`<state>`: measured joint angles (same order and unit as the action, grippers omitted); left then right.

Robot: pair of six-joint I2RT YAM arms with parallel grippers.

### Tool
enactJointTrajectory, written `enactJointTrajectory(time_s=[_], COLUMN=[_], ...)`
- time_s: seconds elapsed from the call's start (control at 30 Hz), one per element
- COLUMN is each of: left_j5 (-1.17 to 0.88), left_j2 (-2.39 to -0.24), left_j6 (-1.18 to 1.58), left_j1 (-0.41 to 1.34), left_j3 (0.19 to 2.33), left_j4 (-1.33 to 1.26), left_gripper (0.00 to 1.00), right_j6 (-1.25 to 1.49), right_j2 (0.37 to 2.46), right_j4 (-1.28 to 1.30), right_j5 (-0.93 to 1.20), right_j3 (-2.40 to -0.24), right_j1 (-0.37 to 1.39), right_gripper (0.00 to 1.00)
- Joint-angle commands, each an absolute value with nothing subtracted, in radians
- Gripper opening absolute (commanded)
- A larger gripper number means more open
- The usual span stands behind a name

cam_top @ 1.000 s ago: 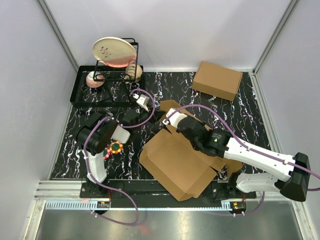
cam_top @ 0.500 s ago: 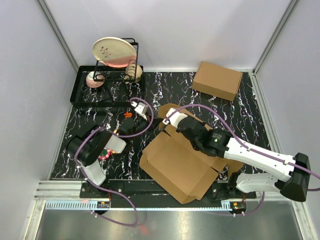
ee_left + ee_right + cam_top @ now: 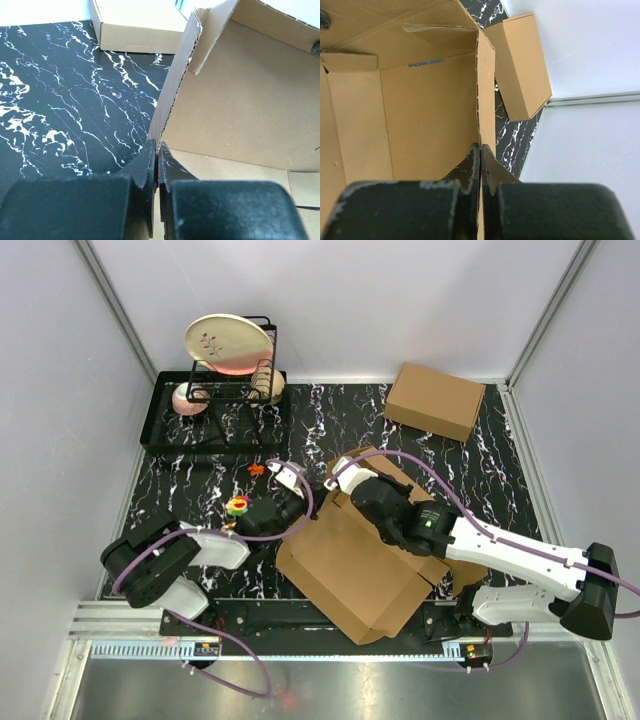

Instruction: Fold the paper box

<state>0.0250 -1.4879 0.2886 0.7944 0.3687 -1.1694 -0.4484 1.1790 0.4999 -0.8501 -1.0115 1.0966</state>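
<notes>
The paper box (image 3: 360, 565) is a brown corrugated sheet, partly raised, lying at the table's near middle. My left gripper (image 3: 302, 504) reaches in from the left and is shut on the bottom of the box's upright left wall (image 3: 175, 85), with the corrugated edge running down into the left gripper (image 3: 157, 149). At the far side, my right gripper (image 3: 343, 480) is pinched shut on another standing wall (image 3: 486, 90), and cardboard shows between the tips of the right gripper (image 3: 481, 149). The box's inner floor (image 3: 420, 110) lies open to the left of that wall.
A made-up brown box (image 3: 435, 400) sits at the back right, also seen in the wrist views (image 3: 135, 22) (image 3: 520, 65). A black dish rack (image 3: 215, 400) with a plate (image 3: 228, 343) stands back left. A small colourful toy (image 3: 238, 506) and an orange bit (image 3: 256, 469) lie left of the box.
My left arm has moved a little toward the front at the box, its elbow swinging out to the left, and its gripper has closed on the left wall. The right gripper has held its grip and barely moved.
</notes>
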Motion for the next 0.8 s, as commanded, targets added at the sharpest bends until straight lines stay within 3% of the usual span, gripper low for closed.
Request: enactJointTrajectory(time_s=[0.0,0.53,0.77], left_j5=[0.138,0.330,0.362], left_j2=[-1.474,-1.750,-1.743], left_j6=[0.278,0.351,0.347], left_j1=[0.876,1.028,1.031], left_j3=[0.380,0.325,0.327], left_j4=[-1.293,-1.658,-1.666], left_gripper=[0.00,0.00,0.00], right_j6=[-0.428,-0.373,-0.350], right_j2=[1.209,1.244,1.235], right_j4=[0.505,0.541,0.572], right_j5=[-0.839,-0.857,-0.884], right_j3=[-1.017,-1.000,-1.014], right_j1=[1.135,1.187,1.195], right_gripper=[0.00,0.00,0.03])
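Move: The left hand already pinches the upright left side panel; the box floor's middle lies about 13 cm back, 7 cm right and 12 cm below. The box's far corner stands roughly 10 cm ahead and 6 cm right, about level, and the flower toy 19 cm left, 1 cm back on the table. From the right hand, shut on the far wall's edge, the floor's middle is some 11 cm back, 11 cm left and 20 cm down. Left hand takes its pinched panel about 6 cm down and back towards the box floor; right follows slightly. ##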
